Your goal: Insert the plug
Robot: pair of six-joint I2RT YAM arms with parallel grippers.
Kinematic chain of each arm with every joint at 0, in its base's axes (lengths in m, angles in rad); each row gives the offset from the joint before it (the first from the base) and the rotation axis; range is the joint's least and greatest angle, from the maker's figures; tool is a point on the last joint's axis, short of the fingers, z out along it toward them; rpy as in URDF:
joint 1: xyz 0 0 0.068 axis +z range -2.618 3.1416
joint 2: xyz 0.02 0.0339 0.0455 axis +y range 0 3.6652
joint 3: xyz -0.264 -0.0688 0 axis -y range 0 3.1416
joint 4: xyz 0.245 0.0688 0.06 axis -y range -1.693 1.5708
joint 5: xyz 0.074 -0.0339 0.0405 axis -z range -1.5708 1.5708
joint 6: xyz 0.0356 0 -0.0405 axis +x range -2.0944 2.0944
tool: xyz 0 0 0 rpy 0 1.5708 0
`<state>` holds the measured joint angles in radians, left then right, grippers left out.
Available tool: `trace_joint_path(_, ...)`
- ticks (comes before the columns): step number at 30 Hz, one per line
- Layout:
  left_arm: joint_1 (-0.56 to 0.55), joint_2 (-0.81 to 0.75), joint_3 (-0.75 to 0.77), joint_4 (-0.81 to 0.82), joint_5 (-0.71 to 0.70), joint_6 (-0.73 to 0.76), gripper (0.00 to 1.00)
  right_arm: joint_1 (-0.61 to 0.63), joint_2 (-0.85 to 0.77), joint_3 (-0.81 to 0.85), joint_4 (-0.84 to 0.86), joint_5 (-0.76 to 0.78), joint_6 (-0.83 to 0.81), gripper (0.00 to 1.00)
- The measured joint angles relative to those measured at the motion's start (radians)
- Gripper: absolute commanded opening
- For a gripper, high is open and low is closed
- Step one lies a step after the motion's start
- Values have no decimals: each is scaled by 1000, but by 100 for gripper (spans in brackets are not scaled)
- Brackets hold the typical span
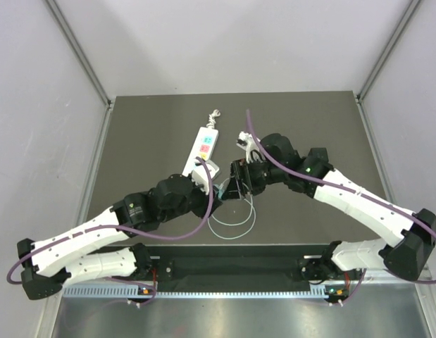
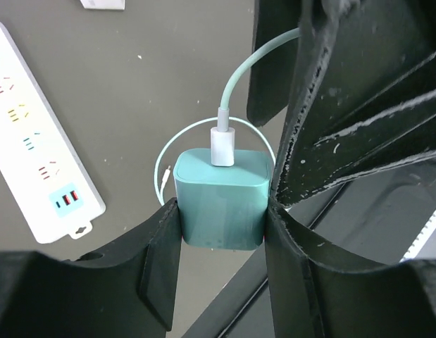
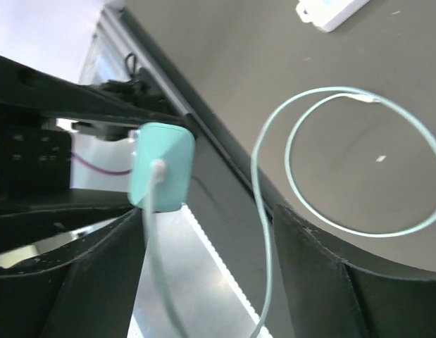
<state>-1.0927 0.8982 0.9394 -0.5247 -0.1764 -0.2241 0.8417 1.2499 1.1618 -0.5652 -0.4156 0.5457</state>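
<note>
The teal plug (image 2: 221,197) is clamped between the fingers of my left gripper (image 2: 221,227), held above the table with its white connector and pale cable (image 2: 239,77) pointing away. From above, the plug (image 1: 220,189) shows only as a sliver where both grippers meet. My right gripper (image 3: 210,215) faces it with jaws apart; the plug (image 3: 160,169) sits by the tip of one finger and the cable (image 3: 263,211) hangs between the jaws. One right finger (image 2: 344,105) rests against the plug's upper right corner. The cable loop (image 1: 232,224) lies on the table.
The long white power strip (image 1: 203,149) with coloured sockets lies at the back centre of the dark mat, and its end (image 2: 34,162) shows to the left of the plug. A small white object (image 2: 103,3) lies beyond it. The metal rail (image 1: 239,289) runs along the near edge.
</note>
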Motion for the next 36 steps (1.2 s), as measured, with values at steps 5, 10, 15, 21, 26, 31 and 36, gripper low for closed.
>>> trace_joint_path(5, -1, -1, -18, 1, 8, 19, 0, -7, 34, 0, 62, -80, 39, 69)
trace_joint_path(10, -2, -1, -18, 12, 19, 22, 0, -16, 40, 0, 97, -115, 54, 65)
trace_joint_path(15, -1, -1, -18, 26, 24, 22, 0, -21, 51, 0, 125, -154, 67, 55)
trace_joint_path(21, -1, -1, -18, 28, 28, 27, 0, -21, 86, 0, 147, -201, 78, 37)
trace_joint_path(26, -1, -1, -18, 29, 23, 45, 5, -26, 89, -3, 155, -214, 96, 0)
trace_joint_path(31, -1, 5, -18, 33, 14, 48, 74, -27, 88, -4, 158, -205, 92, 0)
trace_joint_path(36, -1, 27, -18, 41, 20, 23, 78, -85, 44, -54, 182, -138, 76, 0)
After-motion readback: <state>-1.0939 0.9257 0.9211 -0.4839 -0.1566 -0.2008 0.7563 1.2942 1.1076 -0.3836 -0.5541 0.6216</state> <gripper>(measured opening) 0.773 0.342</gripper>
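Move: The plug is in the left fingers, its middle about 1 cm to the right of that hand's point. From the right hand it lies roughly 3 cm to the left, level fore and aft, and 1 cm higher. From the right hand, the power strip's middle is some 20 cm ahead, 12 cm to the left and 15 cm below; the white box is about 29 cm ahead, 5 cm to the right and equally low. The right hand eases 3 cm left, pinches the plug, then draws forward-right as the left fingers let go. ##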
